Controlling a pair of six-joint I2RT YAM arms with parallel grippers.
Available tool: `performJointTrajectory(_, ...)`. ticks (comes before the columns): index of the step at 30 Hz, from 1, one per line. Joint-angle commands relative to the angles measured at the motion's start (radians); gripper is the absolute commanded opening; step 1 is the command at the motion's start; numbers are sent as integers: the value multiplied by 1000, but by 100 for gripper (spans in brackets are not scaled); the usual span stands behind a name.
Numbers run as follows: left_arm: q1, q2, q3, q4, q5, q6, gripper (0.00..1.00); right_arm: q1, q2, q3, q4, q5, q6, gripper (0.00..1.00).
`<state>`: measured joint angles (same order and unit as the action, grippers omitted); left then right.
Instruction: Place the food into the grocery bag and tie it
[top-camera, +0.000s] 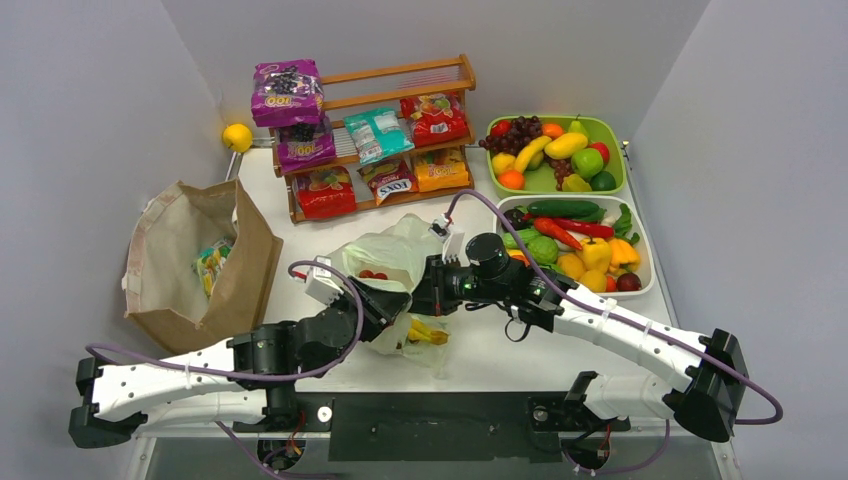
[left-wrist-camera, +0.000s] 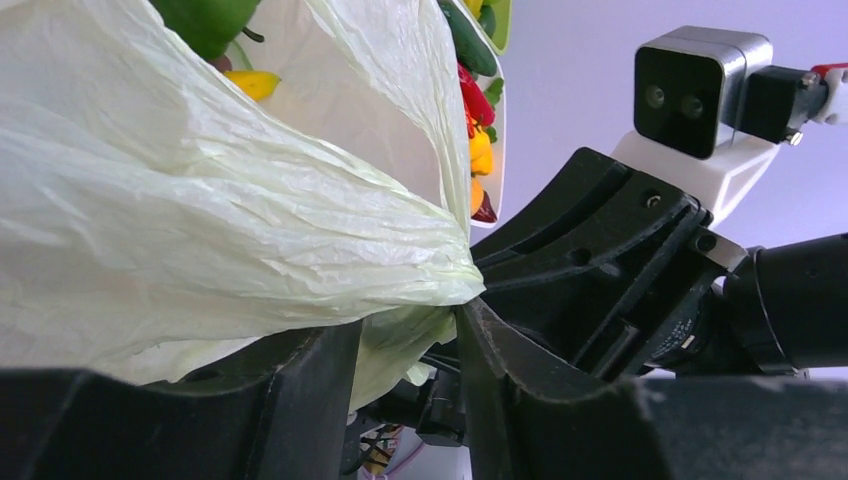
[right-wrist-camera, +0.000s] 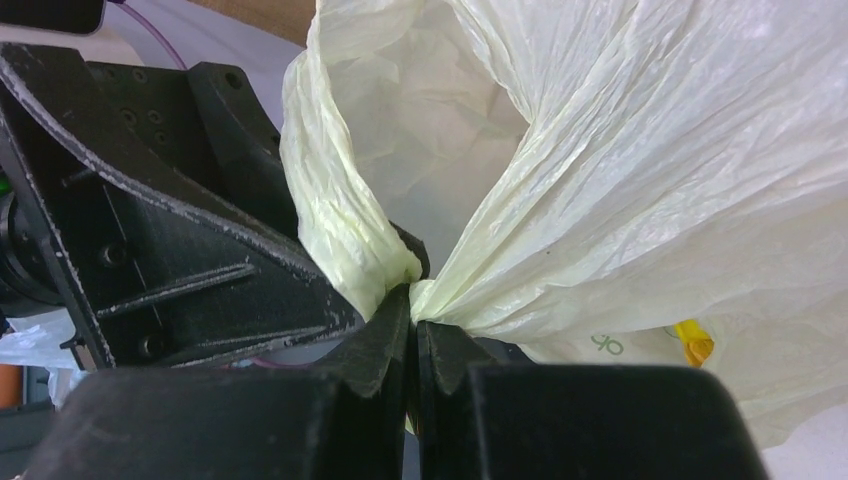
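Note:
The pale green grocery bag (top-camera: 395, 252) lies crumpled mid-table with a yellow banana bunch (top-camera: 428, 333) and small red pieces (top-camera: 372, 274) of food showing through it. Both grippers meet at its near side. My right gripper (right-wrist-camera: 413, 300) is shut on a gathered twist of the grocery bag (right-wrist-camera: 650, 180); something yellow (right-wrist-camera: 694, 342) shows through the film. My left gripper (left-wrist-camera: 410, 325) has its fingers apart, with a fold of the grocery bag (left-wrist-camera: 200, 220) hanging in the gap and touching the right finger (left-wrist-camera: 500, 350). From above, the left gripper (top-camera: 393, 300) and the right gripper (top-camera: 422, 290) nearly touch.
A brown paper bag (top-camera: 200, 260) stands open at the left. A wooden rack (top-camera: 400, 75) of snack packets lines the back. A green tray (top-camera: 610, 125) of fruit and a white tray (top-camera: 645, 285) of vegetables sit at the right. A yellow ball (top-camera: 237, 137) rests by the left wall.

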<state>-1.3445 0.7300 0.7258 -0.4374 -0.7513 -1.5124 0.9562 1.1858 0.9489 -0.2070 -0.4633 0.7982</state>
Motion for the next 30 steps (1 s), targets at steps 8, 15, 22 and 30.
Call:
performJointTrajectory(8,3,-3,-74,212,76,67,3,6,-39,29,56,-2,-3,0)
performJointTrajectory(15,6,-62,-46,92,45,49,0,-33,-78,36,-30,14,-45,0)
performJointTrajectory(22,8,-127,89,-57,26,116,0,-144,-134,152,-196,24,-99,0)
performJointTrajectory(30,10,-133,337,-172,-86,237,0,-238,-105,448,-364,86,-119,0)
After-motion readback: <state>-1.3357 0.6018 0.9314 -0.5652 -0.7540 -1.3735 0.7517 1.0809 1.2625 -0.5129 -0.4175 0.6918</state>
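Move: The bag edge the left hand goes for lies between its half-open fingers, only about 1 cm to their right and 1 cm lower. The yellow food in the bag sits some 4 cm ahead, 6 cm right and 20 cm below; the red tomatoes are about 16 cm ahead, 5 cm left and 19 cm below. From the right hand, which already pinches the bag, that left-hand edge is roughly 2 cm left, level both ways. The left fingers close on the gathered bag edge after easing about 1 cm right and down, and pinch it shut while the right hand keeps its own pinch and dips slightly. Then both lift: the left some 10 cm up and about 4 cm left, the right some 12 cm up, with 5 cm each forward and to the right, turning about 15 degrees, so the grips part. ##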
